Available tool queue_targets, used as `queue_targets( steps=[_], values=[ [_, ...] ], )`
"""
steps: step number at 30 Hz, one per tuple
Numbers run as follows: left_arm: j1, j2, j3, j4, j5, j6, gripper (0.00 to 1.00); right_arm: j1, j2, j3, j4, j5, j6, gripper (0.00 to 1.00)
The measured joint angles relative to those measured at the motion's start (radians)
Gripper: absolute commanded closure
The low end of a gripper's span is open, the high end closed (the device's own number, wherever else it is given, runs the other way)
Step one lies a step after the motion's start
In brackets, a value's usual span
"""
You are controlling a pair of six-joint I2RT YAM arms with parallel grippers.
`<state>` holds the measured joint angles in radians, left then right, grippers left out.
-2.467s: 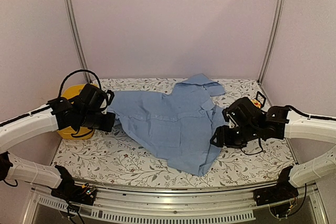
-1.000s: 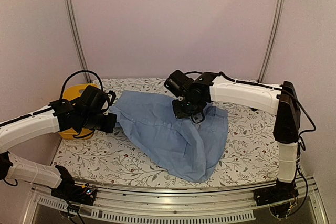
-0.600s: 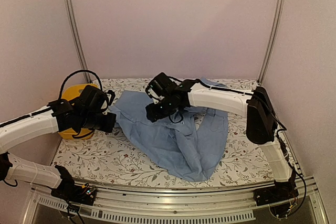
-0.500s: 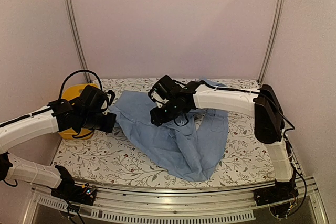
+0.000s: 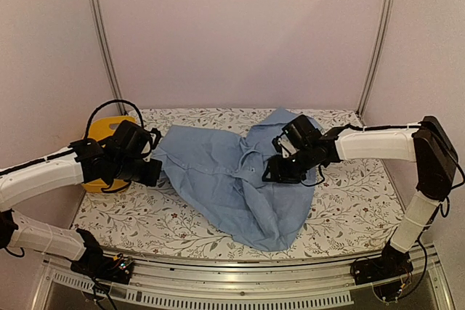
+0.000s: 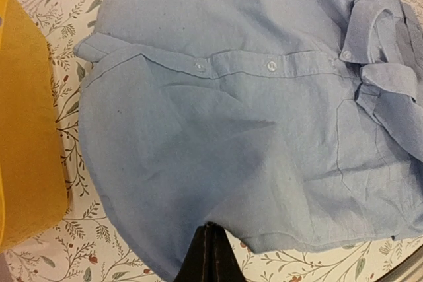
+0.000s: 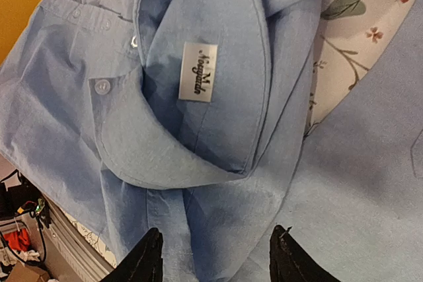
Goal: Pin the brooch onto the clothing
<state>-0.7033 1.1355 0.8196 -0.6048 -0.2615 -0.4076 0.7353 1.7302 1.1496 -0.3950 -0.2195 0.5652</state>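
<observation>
The clothing (image 5: 218,172) is a light blue button-up shirt, crumpled across the middle of the table. My left gripper (image 5: 155,168) sits at its left edge. In the left wrist view the jaws are pressed together (image 6: 210,229) with the clothing's (image 6: 231,130) hem pinched at their tip. My right gripper (image 5: 270,173) hovers over the collar area with its fingers wide apart (image 7: 218,231) and only cloth beneath them. The clothing's (image 7: 218,97) collar with a white label (image 7: 198,70) lies folded just ahead of it. The brooch is out of view.
A yellow basket (image 5: 102,132) stands at the far left behind my left arm, its wall filling the left edge of the left wrist view (image 6: 23,130). Flower-patterned tabletop (image 5: 349,208) shows to the right and front. Metal posts rise at the back corners.
My right gripper carried the shirt's right side leftward, opened and let it go, then drew back to the right over the collar. The left gripper has stayed where it was.
</observation>
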Motion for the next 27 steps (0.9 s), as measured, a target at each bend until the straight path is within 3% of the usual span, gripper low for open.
queue_targets(
  steps=[5,7,11,12,13,19,22,27],
  values=[
    [0.0,0.024,0.0,-0.001,0.004,0.005,1.0,0.022,0.049,-0.049,0.083,-0.126,0.035,0.45],
    [0.0,0.029,0.0,-0.002,0.005,0.008,1.0,0.034,0.084,-0.047,0.12,-0.168,0.041,0.51],
    [0.0,0.029,0.0,-0.003,0.005,0.011,1.0,0.061,0.132,-0.038,0.156,-0.226,0.042,0.9],
    [0.0,0.029,0.0,-0.003,0.005,0.011,1.0,0.066,0.137,-0.032,0.156,-0.229,0.039,0.98],
    [0.0,0.029,0.0,-0.003,0.005,0.012,1.0,0.072,0.139,-0.027,0.155,-0.227,0.044,1.0],
    [0.0,0.028,0.0,-0.003,0.011,0.008,1.0,0.053,0.094,-0.01,0.102,-0.114,0.054,1.0],
    [-0.009,0.024,-0.003,-0.002,0.04,-0.025,1.0,0.006,-0.011,-0.024,0.034,-0.018,0.069,1.0],
    [-0.122,-0.006,-0.034,-0.007,0.074,-0.105,1.0,-0.102,-0.238,-0.065,-0.167,0.135,0.088,1.0]
  ],
)
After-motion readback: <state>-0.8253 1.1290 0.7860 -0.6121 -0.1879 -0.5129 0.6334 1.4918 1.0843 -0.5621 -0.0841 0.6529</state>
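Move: The rumpled fold of the clothing just on the near side of the collar lies about 6 cm to the right hand's left, 4 cm back and 4 cm below; the collar is some 7 cm ahead of that hand and 6 cm to its left. The clothing's near edge lies roughly 21 cm back, straight behind it. From the left hand, already pinching the hem, that fold is about 26 cm to the right, 3 cm ahead and 10 cm lower. The clothing's front beside the collar is what the right hand goes for: open, it sinks left and back about 5 cm, closes on the fold, then reverses, drawing the pinched cloth some 13 cm right, up and a little forward while turning clockwise. The left hand keeps its shut grip on the hem, nearly still, then eases about 5 cm back and right. ##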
